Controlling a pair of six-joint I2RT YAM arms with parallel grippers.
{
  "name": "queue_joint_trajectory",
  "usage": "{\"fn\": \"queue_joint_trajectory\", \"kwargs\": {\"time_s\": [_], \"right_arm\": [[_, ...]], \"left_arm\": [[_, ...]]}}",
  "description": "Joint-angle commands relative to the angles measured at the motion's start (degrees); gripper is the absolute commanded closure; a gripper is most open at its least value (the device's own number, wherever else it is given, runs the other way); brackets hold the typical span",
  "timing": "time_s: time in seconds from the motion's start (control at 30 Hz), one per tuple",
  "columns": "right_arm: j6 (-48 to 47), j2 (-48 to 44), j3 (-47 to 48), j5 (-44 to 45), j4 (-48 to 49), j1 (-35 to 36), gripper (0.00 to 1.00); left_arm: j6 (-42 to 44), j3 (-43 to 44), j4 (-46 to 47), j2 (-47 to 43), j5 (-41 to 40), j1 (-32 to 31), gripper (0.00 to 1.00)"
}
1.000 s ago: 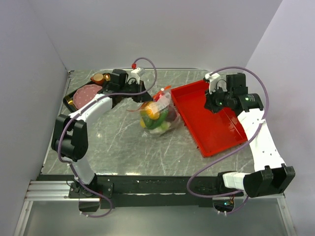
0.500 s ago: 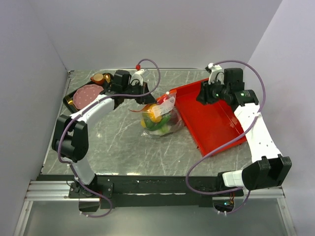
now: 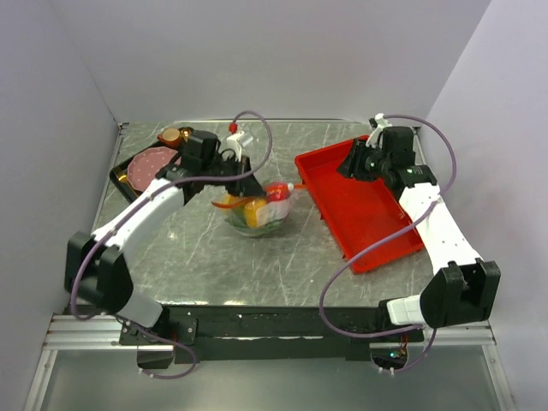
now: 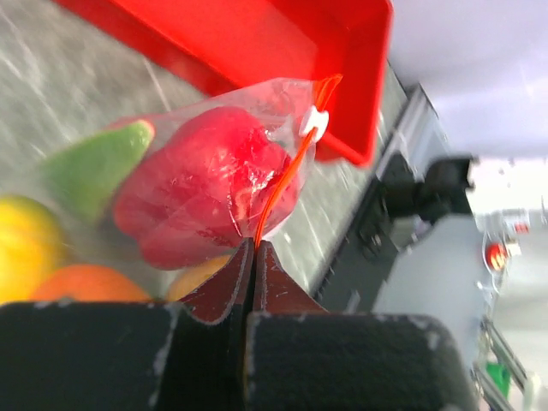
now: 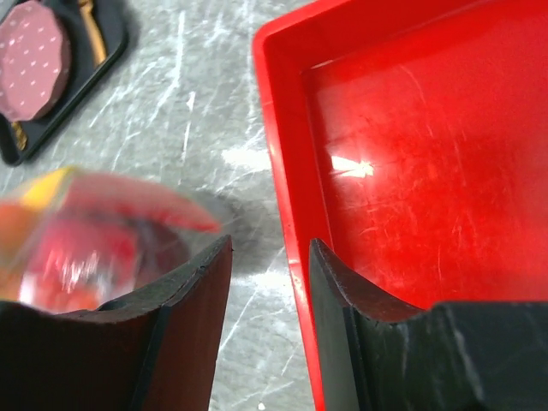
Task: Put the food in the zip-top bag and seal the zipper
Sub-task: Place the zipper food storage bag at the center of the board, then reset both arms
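The zip-top bag (image 3: 257, 212) hangs from my left gripper above the table between the arms, and the food shows through its clear plastic. In the left wrist view I make out a red piece (image 4: 205, 197), a green piece (image 4: 90, 163), a yellow fruit (image 4: 21, 244) and an orange (image 4: 77, 282) inside. My left gripper (image 3: 247, 185) (image 4: 254, 246) is shut on the zipper (image 4: 287, 175), the orange-red strip, a little below its white slider (image 4: 314, 122). My right gripper (image 3: 348, 165) (image 5: 270, 257) hangs open and holds nothing, over the left rim of the red tray, apart from the bag (image 5: 86, 235).
The red tray (image 3: 377, 224) (image 5: 411, 163) fills the right side of the table, close to the bag. A black tray with a pink plate (image 3: 150, 163) (image 5: 34, 47) and a small brown item sits at the back left.
My right gripper went from shut to open and shifted left and back over the tray. My left gripper came forward with the strip, and the bag moved left, away from the tray.
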Motion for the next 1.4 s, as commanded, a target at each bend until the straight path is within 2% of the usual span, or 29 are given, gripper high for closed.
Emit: {"fn": "queue_joint_trajectory", "kwargs": {"time_s": [0.0, 0.17, 0.33, 0.43, 0.47, 0.53, 0.57, 0.6, 0.67, 0.77, 0.8, 0.9, 0.93, 1.0, 1.03, 1.13, 1.17, 1.2, 1.23, 1.37], "right_arm": [[2.64, 1.87, 0.06, 3.03, 1.21, 0.11, 0.52], [3.69, -0.14, -4.07, 2.33, 2.69, 0.2, 0.52], [3.87, -1.91, -7.68, 3.12, 3.84, 0.11, 0.51], [3.43, -2.52, -8.47, 3.91, 3.23, 0.11, 0.51], [3.26, -2.87, -8.65, 4.0, 3.23, 0.11, 0.51], [3.26, -3.31, -9.7, 4.26, 3.67, 0.11, 0.51], [3.08, -3.58, -9.96, 4.26, 3.76, 0.11, 0.51], [2.99, -3.58, -10.31, 5.13, 3.58, 0.11, 0.51], [3.51, -3.58, -10.67, 6.8, 3.49, 0.11, 0.5], [3.87, -3.32, -11.11, 9.0, 3.06, 0.02, 0.49], [4.04, -3.32, -11.02, 9.53, 2.97, 0.11, 0.48], [5.1, -3.93, -11.81, 11.73, 4.02, -0.15, 0.43], [5.19, -4.19, -11.99, 12.17, 4.45, -0.24, 0.42], [5.54, -4.54, -12.08, 13.4, 5.42, -0.42, 0.42], [5.63, -4.55, -11.99, 14.1, 5.51, -0.59, 0.42], [5.72, -4.89, -11.46, 16.56, 6.04, -1.29, 0.42], [5.72, -5.25, -11.46, 16.91, 7.26, -1.56, 0.42], [5.63, -5.68, -12.16, 16.66, 8.32, -2.08, 0.36], [5.89, -6.73, -12.68, 16.48, 9.54, -2.17, 0.36], [5.89, -9.2, -15.85, 17.79, 16.14, -2.79, 0.29]], "left_arm": [[0.88, -7.41, -2.64, -6.29, -1.8, -3.7, 0.99], [-2.01, -16.4, 1.92, -8.06, -5.16, -6.85, 0.99], [-7.99, -21.42, 8.07, -10.78, -3.23, -12.31, 0.98], [-8.96, -22.83, 8.35, -10.43, -3.14, -16.44, 0.66], [-8.7, -22.92, 7.47, -10.0, -2.97, -18.27, 0.53], [-8.44, -22.13, 6.06, -10.17, -4.45, -21.35, 0.45], [-8.09, -21.26, 5.97, -11.3, -4.03, -22.24, 0.11], [-7.65, -20.47, 5.1, -12.01, -4.81, -22.94, 0.05], [-7.82, -17.67, 4.04, -14.89, -7.7, -23.3, 0.01], [-5.98, -11.09, -0.96, -17.45, -17.52, -23.04, 0.01], [-5.89, -9.49, -1.84, -17.72, -23.82, -22.86, 0.01], [-6.41, -5.43, -3.61, -17.99, -33.01, -19.89, 0.01], [-6.33, -4.99, -2.65, -17.9, -36.07, -16.83, 0.01], [-7.46, -4.38, -2.12, -16.76, -38.64, -12.95, 0.01], [-7.73, -4.29, -1.94, -16.15, -38.56, -8.23, 0.01], [-9.23, -2.18, -2.9, -13.25, -40.4, 0.13, 0.01], [-8.97, -1.48, -2.56, -12.29, -40.93, 1.47, 0.01], [-8.62, -1.56, -2.03, -12.1, -41.72, 2.61, 0.01], [-8.79, -1.48, -1.16, -11.84, -42.86, 4.02, 0.01], [-10.28, -2.0, 4.37, -10.7, -47.7, 5.0, 0.01]]}}
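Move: Behind and below the left hand, which already pinches the bag by its orange zipper, lies the bare board where the bag's middle is to rest: some 7 cm back, level sideways and about 19 cm down. Of that hand, the red box's middle is roughly 9 cm ahead and 33 cm to the right, and the dark tray 21 cm ahead and 33 cm to the left, both about 20 cm lower. From the right hand the spot lies around 14 cm back, 23 cm left and 19 cm below. Drawing the zipper back about 17 cm and down 9 towards the robot's side of the board, the left hand opens wide and lets go of the bag. Then it lifts and sweeps forward and left, away from the bag towards the tray, turning about 60 degrees counter-clockwise and sinking a little at the end. The half-open right hand sinks some 7 cm, then drifts right over the red box, opening somewhat more and rising slightly. ##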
